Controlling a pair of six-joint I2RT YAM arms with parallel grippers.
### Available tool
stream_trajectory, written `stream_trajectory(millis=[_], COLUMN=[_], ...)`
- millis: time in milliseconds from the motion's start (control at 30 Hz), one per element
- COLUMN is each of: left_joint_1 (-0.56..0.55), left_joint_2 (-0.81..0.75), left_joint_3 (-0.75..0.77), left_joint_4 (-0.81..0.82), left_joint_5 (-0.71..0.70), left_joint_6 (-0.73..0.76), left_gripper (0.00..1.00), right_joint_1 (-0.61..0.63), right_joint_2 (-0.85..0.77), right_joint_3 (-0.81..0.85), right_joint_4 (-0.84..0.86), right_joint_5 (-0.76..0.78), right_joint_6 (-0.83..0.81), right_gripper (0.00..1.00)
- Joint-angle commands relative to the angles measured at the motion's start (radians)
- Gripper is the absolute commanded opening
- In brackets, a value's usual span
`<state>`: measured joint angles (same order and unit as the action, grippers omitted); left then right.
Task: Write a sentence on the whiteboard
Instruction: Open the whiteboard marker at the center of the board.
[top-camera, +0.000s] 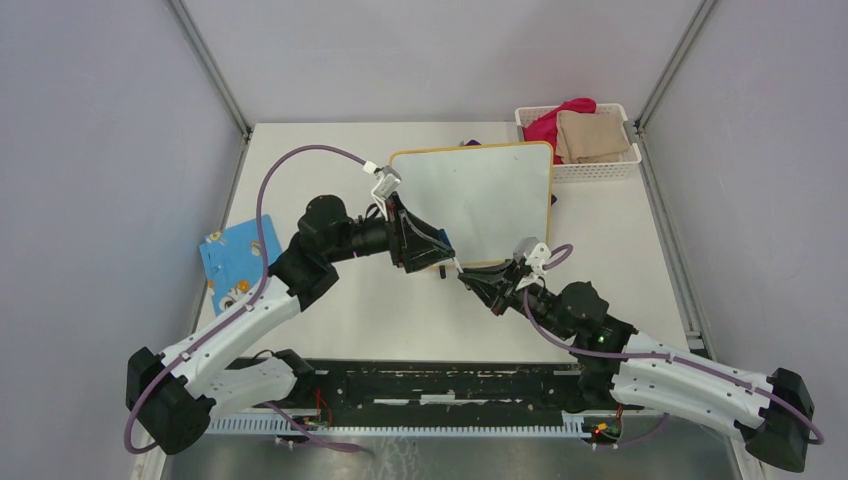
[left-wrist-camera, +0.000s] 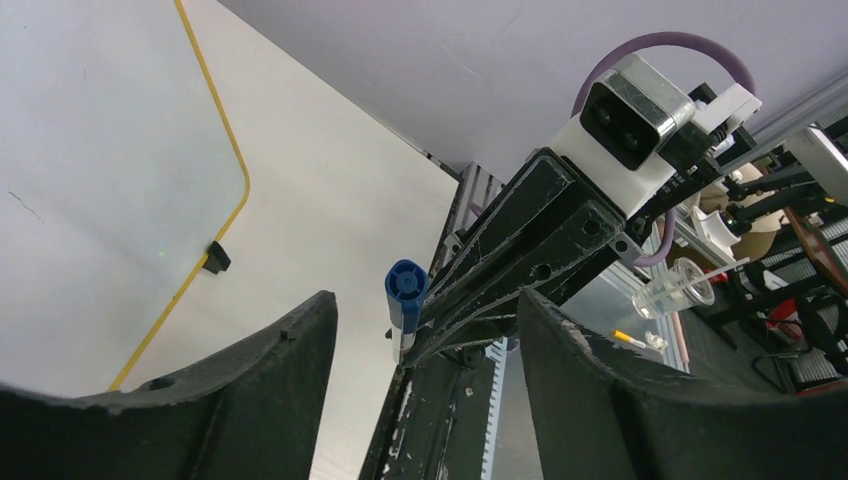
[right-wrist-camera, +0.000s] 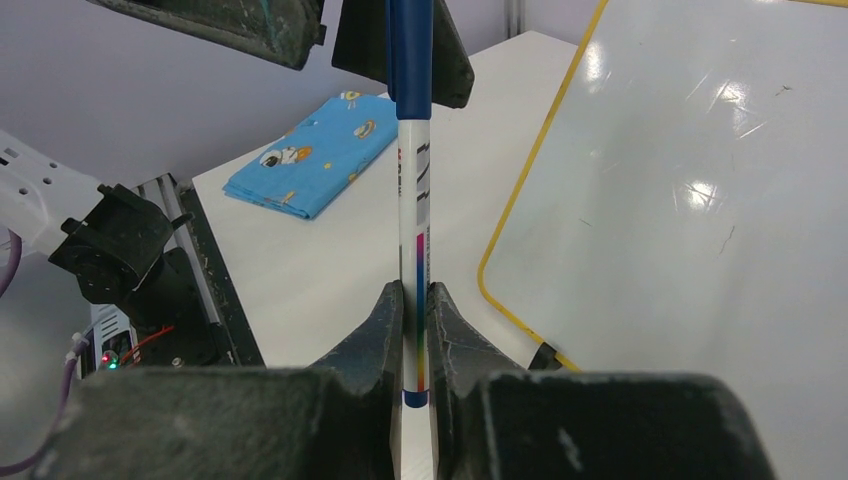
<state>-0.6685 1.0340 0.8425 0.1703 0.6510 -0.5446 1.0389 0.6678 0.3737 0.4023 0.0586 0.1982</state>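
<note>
The whiteboard (top-camera: 480, 200) (left-wrist-camera: 90, 150) (right-wrist-camera: 700, 200) lies flat mid-table, yellow-framed, and its white face is bare apart from faint smudges; no sentence is in view. My right gripper (top-camera: 480, 280) (right-wrist-camera: 415, 292) is shut on a white marker (right-wrist-camera: 414, 230) (top-camera: 462, 270) near its tail, above the board's near edge, a little left of its middle. The marker's blue cap (left-wrist-camera: 405, 290) points at my left gripper (top-camera: 445, 255) (left-wrist-camera: 428, 300). That gripper is open, its fingers (right-wrist-camera: 250, 20) standing on either side of the cap without touching it.
A blue patterned cloth (top-camera: 235, 262) (right-wrist-camera: 310, 155) lies at the table's left edge. A white basket (top-camera: 600, 170) with folded red and tan cloths stands at the back right. A black rail (top-camera: 430, 380) runs along the near edge.
</note>
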Motion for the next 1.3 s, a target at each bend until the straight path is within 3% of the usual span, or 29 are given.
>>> stream_trajectory(millis=[0, 333, 700, 800, 900, 1000, 1067, 1167, 1267], left_joint_1=[-0.012, -0.023, -0.040, -0.046, -0.049, -0.049, -0.049, -0.049, -0.049], left_joint_2=[0.001, 0.002, 0.013, 0.013, 0.013, 0.004, -0.009, -0.044, -0.079], left_joint_3=[0.044, 0.027, 0.008, 0.005, 0.003, 0.004, 0.004, 0.005, 0.011], left_joint_4=[0.077, 0.101, 0.101, 0.102, 0.103, 0.104, 0.104, 0.104, 0.098], left_joint_5=[-0.023, -0.036, -0.033, -0.032, -0.034, -0.036, -0.043, -0.049, -0.048], left_joint_6=[-0.047, -0.055, -0.058, -0.057, -0.052, -0.046, -0.043, -0.040, -0.033], left_gripper=[0.68, 0.43, 0.45, 0.41, 0.29, 0.10, 0.02, 0.02, 0.02], right_joint_1=[-0.001, -0.001, 0.000, -0.001, -0.001, -0.001, -0.001, -0.002, -0.001], right_joint_2=[-0.002, -0.007, -0.009, -0.008, -0.010, -0.014, -0.017, -0.014, -0.002], right_joint_3=[0.047, 0.048, 0.047, 0.048, 0.050, 0.055, 0.064, 0.090, 0.133], right_joint_4=[0.057, 0.051, 0.052, 0.051, 0.050, 0.040, 0.031, 0.023, 0.023], right_joint_5=[-0.019, -0.020, -0.023, -0.022, -0.026, -0.040, -0.053, -0.100, -0.143], right_joint_6=[0.008, 0.011, 0.016, 0.016, 0.017, 0.015, 0.020, 0.035, 0.060], right_gripper=[0.00, 0.00, 0.00, 0.00, 0.00, 0.00, 0.18, 0.47, 0.59])
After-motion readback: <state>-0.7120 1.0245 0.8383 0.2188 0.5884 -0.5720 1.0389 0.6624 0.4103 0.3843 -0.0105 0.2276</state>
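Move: The marker stands nearly upright in the right fingers, its blue cap between the left hand's open fingers, about 1 cm ahead and 1 cm to the right of the left hand point, at its height. From the right hand the cap is roughly 3 cm ahead, 4 cm to the left and 7 cm up. The whiteboard's middle lies some 22 cm ahead of the left hand, 7 cm to its right and 27 cm below; the black clip on its near edge is about 8 cm straight ahead at that depth. The left fingers pinch shut on the marker's blue cap, closing from about three-quarters open while that hand barely shifts, about 1 cm right and 1 cm up. Only afterwards does the right gripper open to about half and let go of the lower barrel, starting to rise some 1.5 cm and ease back about 1 cm. ##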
